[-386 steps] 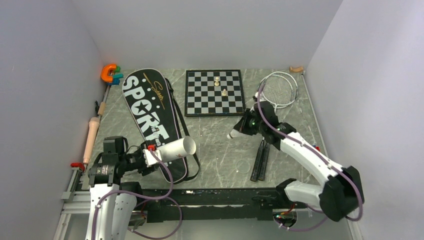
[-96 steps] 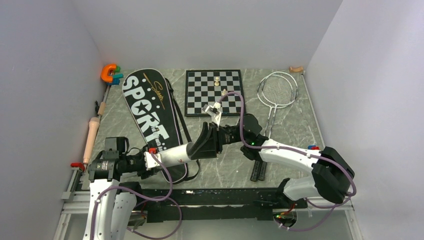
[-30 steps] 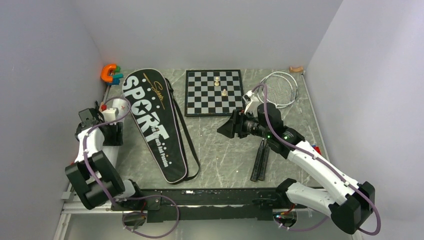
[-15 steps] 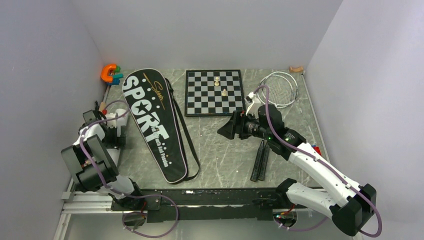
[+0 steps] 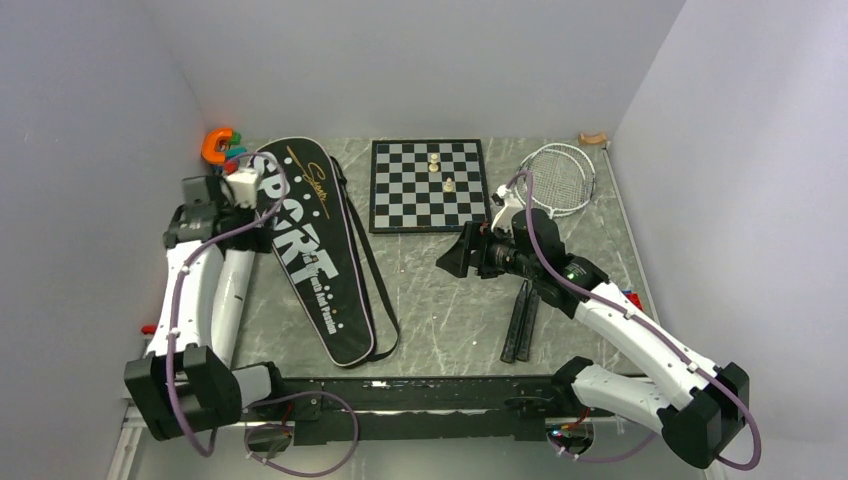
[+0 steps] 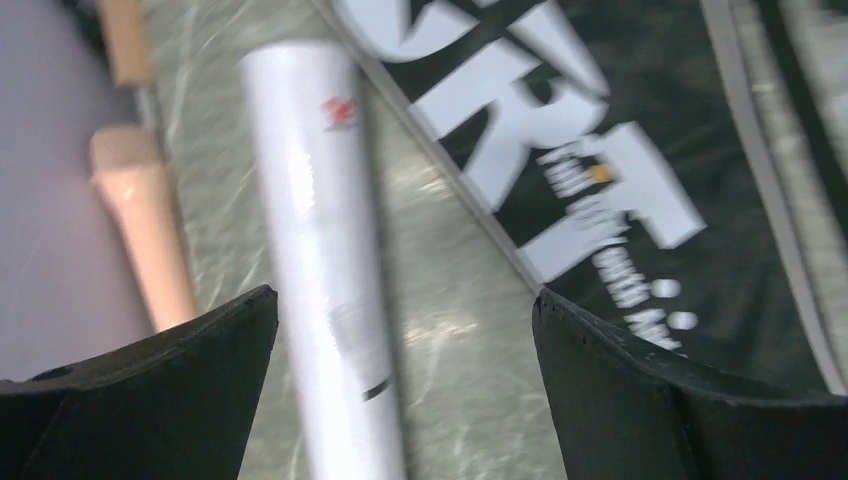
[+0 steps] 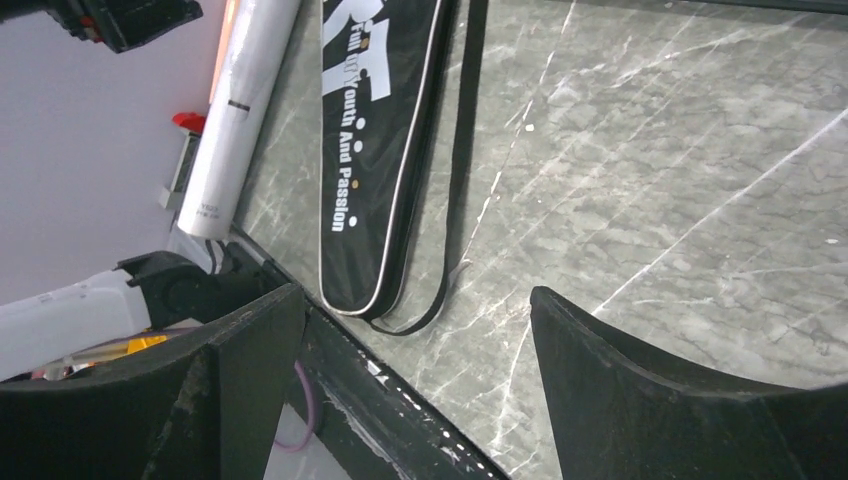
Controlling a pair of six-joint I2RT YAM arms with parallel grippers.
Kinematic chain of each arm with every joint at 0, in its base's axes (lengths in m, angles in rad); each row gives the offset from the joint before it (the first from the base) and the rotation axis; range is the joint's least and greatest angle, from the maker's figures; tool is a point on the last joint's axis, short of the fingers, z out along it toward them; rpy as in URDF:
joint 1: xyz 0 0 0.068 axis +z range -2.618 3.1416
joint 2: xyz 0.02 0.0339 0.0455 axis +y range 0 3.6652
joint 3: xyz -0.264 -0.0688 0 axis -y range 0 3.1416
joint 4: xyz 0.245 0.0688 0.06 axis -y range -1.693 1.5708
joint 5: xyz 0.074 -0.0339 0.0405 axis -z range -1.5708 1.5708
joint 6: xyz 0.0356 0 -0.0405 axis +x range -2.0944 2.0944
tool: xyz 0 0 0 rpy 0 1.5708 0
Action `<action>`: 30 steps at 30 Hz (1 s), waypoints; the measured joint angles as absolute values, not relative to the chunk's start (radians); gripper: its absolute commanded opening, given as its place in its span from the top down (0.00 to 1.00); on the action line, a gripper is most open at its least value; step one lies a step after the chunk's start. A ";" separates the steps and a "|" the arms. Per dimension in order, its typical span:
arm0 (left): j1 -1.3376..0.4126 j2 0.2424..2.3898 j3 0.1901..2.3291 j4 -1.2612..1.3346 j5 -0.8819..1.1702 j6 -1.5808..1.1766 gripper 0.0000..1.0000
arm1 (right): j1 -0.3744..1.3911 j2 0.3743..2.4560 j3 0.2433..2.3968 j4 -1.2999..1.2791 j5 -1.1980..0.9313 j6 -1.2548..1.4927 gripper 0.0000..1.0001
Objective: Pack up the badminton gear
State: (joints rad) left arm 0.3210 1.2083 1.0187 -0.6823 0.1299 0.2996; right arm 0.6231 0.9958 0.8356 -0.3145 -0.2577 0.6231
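Note:
The long white tube (image 6: 315,200) lies flat on the table between the bag and the left wall, also seen as tube (image 5: 233,295) and tube (image 7: 240,110). My left gripper (image 6: 403,300) hovers open above it, touching nothing; from above this left gripper (image 5: 258,235) sits by the bag's upper left. The black SPORT bag (image 5: 310,250) lies closed. Two silver-headed rackets (image 5: 558,178) rest at the back right, with their black handles (image 5: 520,325) pointing toward me. Over the middle of the table, my right gripper (image 5: 452,258) stands open and empty, its jaws (image 7: 415,295) wide apart.
A chessboard (image 5: 428,185) with two pieces lies at the back centre. A beige wooden rod (image 6: 150,220) lies along the left wall beside the tube. An orange and green object (image 5: 220,147) sits in the back left corner. A small wooden piece (image 5: 593,138) is at the back right.
My left gripper has opened wide and its arm has stretched toward the back along the bag's left side, leaving the tube on the table. The right gripper has opened wider and barely moved.

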 measured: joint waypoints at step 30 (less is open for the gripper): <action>-0.325 1.909 1.363 -0.623 -0.044 0.005 0.05 | 0.596 1.037 0.840 -0.336 -0.160 0.620 0.16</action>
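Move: The left hand, empty and open, is to go to the bag's right zipped edge beside the chessboard's near corner, about 22 cm to its right, 9 cm ahead and 15 cm below. The white tube lies almost under it, its middle some 3 cm left and 4 cm back; the chessboard's middle is about 39 cm right and 28 cm ahead. From the right hand that stretch of bag edge lies roughly 19 cm left, 16 cm ahead and 22 cm below. Leaving the white tube behind, the left hand sweeps about 21 cm to the right across the bag and some 9 cm forward, rising a couple of centimetres at first and then sinking to end about 11 cm lower, slowing above the bag's zipped right edge just short of the chessboard's near-left corner. Its fingers stay wide open while the wrist tips them some 20 degrees steeper towards the table and turns clockwise by about as much; the empty right hand only drifts a few centimetres forward, right and down. ##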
